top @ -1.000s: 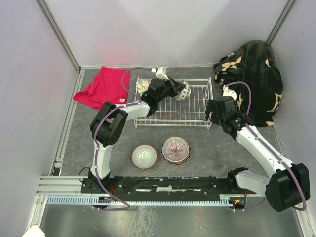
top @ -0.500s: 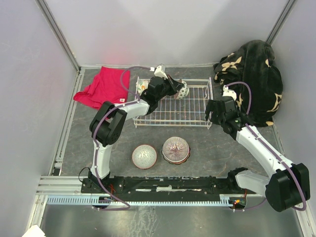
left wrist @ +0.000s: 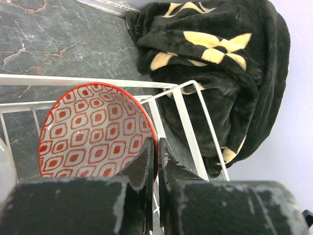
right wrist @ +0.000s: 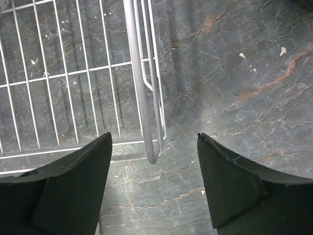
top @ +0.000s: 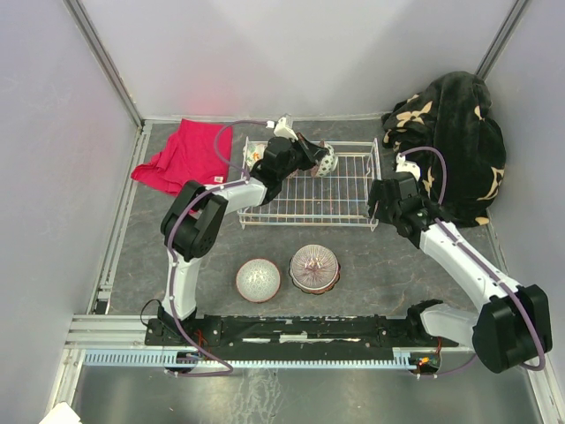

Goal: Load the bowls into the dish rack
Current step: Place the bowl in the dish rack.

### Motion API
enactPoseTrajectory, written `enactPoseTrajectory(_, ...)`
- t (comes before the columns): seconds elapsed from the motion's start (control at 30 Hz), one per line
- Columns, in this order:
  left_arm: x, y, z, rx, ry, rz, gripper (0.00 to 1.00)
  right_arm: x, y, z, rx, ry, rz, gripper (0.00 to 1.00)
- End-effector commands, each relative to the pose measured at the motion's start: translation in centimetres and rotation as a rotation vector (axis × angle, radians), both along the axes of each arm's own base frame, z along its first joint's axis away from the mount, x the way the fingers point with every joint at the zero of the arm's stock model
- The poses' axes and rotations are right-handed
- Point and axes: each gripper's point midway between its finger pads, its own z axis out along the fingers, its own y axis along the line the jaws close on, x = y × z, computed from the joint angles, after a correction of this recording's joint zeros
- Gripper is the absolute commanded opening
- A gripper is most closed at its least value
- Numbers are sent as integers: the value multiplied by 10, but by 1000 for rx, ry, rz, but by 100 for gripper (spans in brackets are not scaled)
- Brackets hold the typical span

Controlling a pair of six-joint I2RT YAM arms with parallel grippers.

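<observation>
The white wire dish rack [top: 300, 218] lies at the middle back of the table. My left gripper [top: 316, 160] hangs over its back part, shut on the rim of a white bowl with red diamond marks [top: 327, 164]. In the left wrist view that bowl [left wrist: 93, 129] stands on edge inside the rack's wires [left wrist: 188, 122], and the left gripper [left wrist: 157, 145] pinches its red rim. Another bowl [top: 255, 156] sits in the rack's back left corner. Two bowls, a speckled one [top: 259, 279] and a purple ribbed one [top: 315, 268], stand upright in front. My right gripper [top: 380, 208] is open at the rack's near right corner [right wrist: 149, 147], nothing held.
A black blanket with cream flowers [top: 455, 141] is heaped at the back right, close to the rack's right end [left wrist: 220, 73]. A red cloth [top: 181, 156] lies at the back left. Grey walls close in the table on three sides.
My left arm has carried the red-patterned bowl a little to the left and back over the rack. The right gripper's fingers have come slightly closer together.
</observation>
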Motion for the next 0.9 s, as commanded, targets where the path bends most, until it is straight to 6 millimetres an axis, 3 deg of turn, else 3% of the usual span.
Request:
enactPoseTrajectory(0.0,6,-12,27,-108,-38,-16,3,11,4,7,5,-31,-3,75)
enactPoseTrajectory(0.17,7,-16,26,-124,-36,-21,3,11,2,7,-1,-36,-11,63)
enactPoseTrajectory(0.43,8,-19,25,-142,-34,-23,3,13,3,8,1,-36,-9,26)
enactPoseTrajectory(0.73,5,-18,24,-150,-29,-26,3,12,3,7,4,-34,-8,14)
enactPoseTrajectory(0.87,7,-12,11,-101,0,7,3,12,3,7,5,-34,-8,14)
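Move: The right hand's open fingers already straddle the dish rack's near right corner, where the side rail lies practically at the hand point and about 1 cm below; the glass bowl stands some 13 cm back and 17 cm left of this hand. The left hand keeps the bowl pinched by its rim over the dish rack, whose middle is about 6 cm back, 2 cm left and 11 cm below; the floral bowl stands roughly 17 cm left, level ahead. The right hand sinks about 1 cm over the dish rack's near right corner and closes its fingers from wide open to nearly shut, pinching the front end of the side rail between the pads and then staying there. Meanwhile the left hand keeps its pinch on the bowl's rim and eases a little over 1 cm to the right, towards the rack's right side, rolling some 5 degrees so that its left side dips. ##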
